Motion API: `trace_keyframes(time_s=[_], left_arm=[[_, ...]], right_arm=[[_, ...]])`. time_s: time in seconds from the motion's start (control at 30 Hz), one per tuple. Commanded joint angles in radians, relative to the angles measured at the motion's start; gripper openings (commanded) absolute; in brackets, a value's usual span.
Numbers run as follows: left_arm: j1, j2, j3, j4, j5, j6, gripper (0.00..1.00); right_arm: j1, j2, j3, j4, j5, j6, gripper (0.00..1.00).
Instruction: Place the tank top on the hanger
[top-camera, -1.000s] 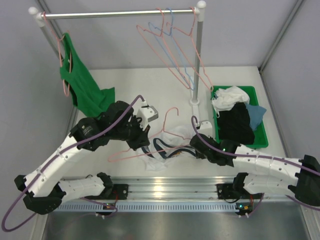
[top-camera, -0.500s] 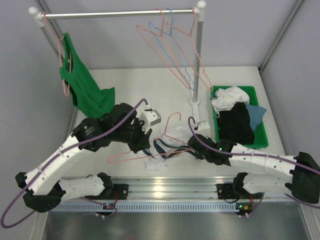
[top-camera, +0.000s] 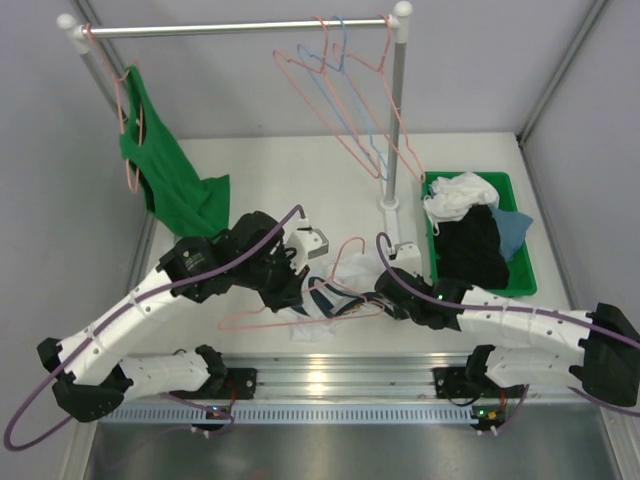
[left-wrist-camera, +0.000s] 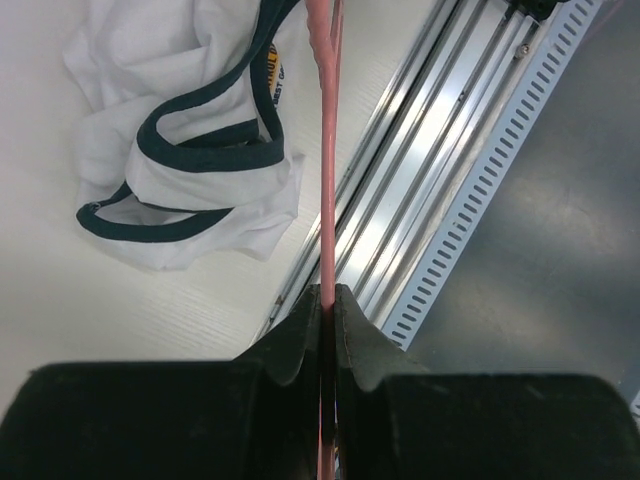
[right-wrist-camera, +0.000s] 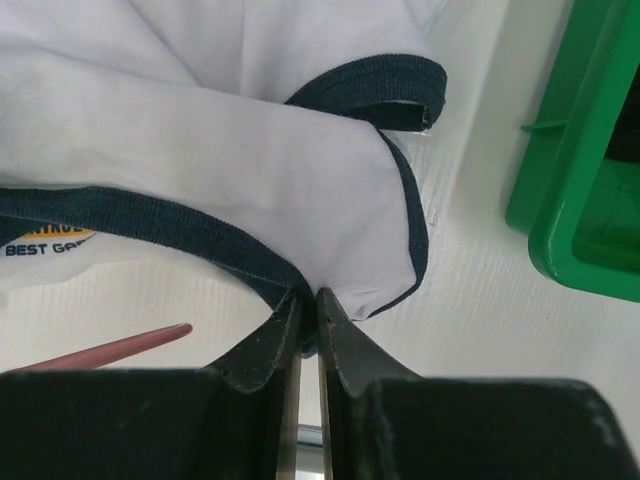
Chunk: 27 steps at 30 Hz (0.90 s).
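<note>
The white tank top (top-camera: 322, 305) with navy trim lies crumpled near the table's front edge, between the two grippers. It also shows in the left wrist view (left-wrist-camera: 170, 120) and in the right wrist view (right-wrist-camera: 200, 110). My left gripper (top-camera: 291, 293) (left-wrist-camera: 327, 292) is shut on the wire of the salmon-pink hanger (top-camera: 262, 317) (left-wrist-camera: 325, 150), which lies low over the shirt with its hook pointing away. My right gripper (top-camera: 386, 300) (right-wrist-camera: 308, 298) is shut on the tank top's navy-trimmed edge. The hanger's tip (right-wrist-camera: 110, 349) shows just left of the right gripper's fingers.
A clothes rail (top-camera: 235, 28) stands at the back with a green tank top (top-camera: 165, 165) at its left and several pink and blue hangers (top-camera: 350, 90) at its right. A green bin (top-camera: 522, 270) of clothes sits at the right. A metal rail (left-wrist-camera: 420, 190) runs along the front edge.
My left gripper has lowered the hanger a little, over the tank top. My right gripper has closed on the shirt.
</note>
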<state>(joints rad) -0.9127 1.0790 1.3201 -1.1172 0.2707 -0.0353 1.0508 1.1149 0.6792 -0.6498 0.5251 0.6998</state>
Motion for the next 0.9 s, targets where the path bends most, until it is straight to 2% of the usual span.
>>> trace_keyframes(time_s=[0.0, 0.47, 0.87], left_arm=[[-0.008, 0.007, -0.012, 0.037, 0.013, -0.017, 0.0], [-0.008, -0.042, -0.148, 0.348, -0.021, -0.069, 0.0], [-0.015, -0.162, -0.433, 0.681, -0.002, -0.153, 0.0]], right_arm=[[-0.009, -0.03, 0.08, -0.031, 0.021, 0.0, 0.08], [-0.058, -0.079, 0.2, -0.08, -0.082, -0.036, 0.08], [-0.155, -0.119, 0.27, -0.042, -0.221, -0.054, 0.08]])
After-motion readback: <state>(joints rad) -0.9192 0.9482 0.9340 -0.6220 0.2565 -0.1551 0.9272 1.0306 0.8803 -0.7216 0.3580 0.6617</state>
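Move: The left hand, gripping the hanger, has the tank top's pinched trim about 23 cm to its right, level fore-and-aft and some 17 cm below; the tank top's middle is 13 cm right and 4 cm ahead. From the right hand, already pinching that trim, the hanger's right end lies about 4 cm left, 1 cm back and 3 cm above. The green bin's middle is some 20 cm to its right and 17 cm ahead. Right hand lifts the pinched trim about 8 cm while the left lowers the hanger rightward towards it. ##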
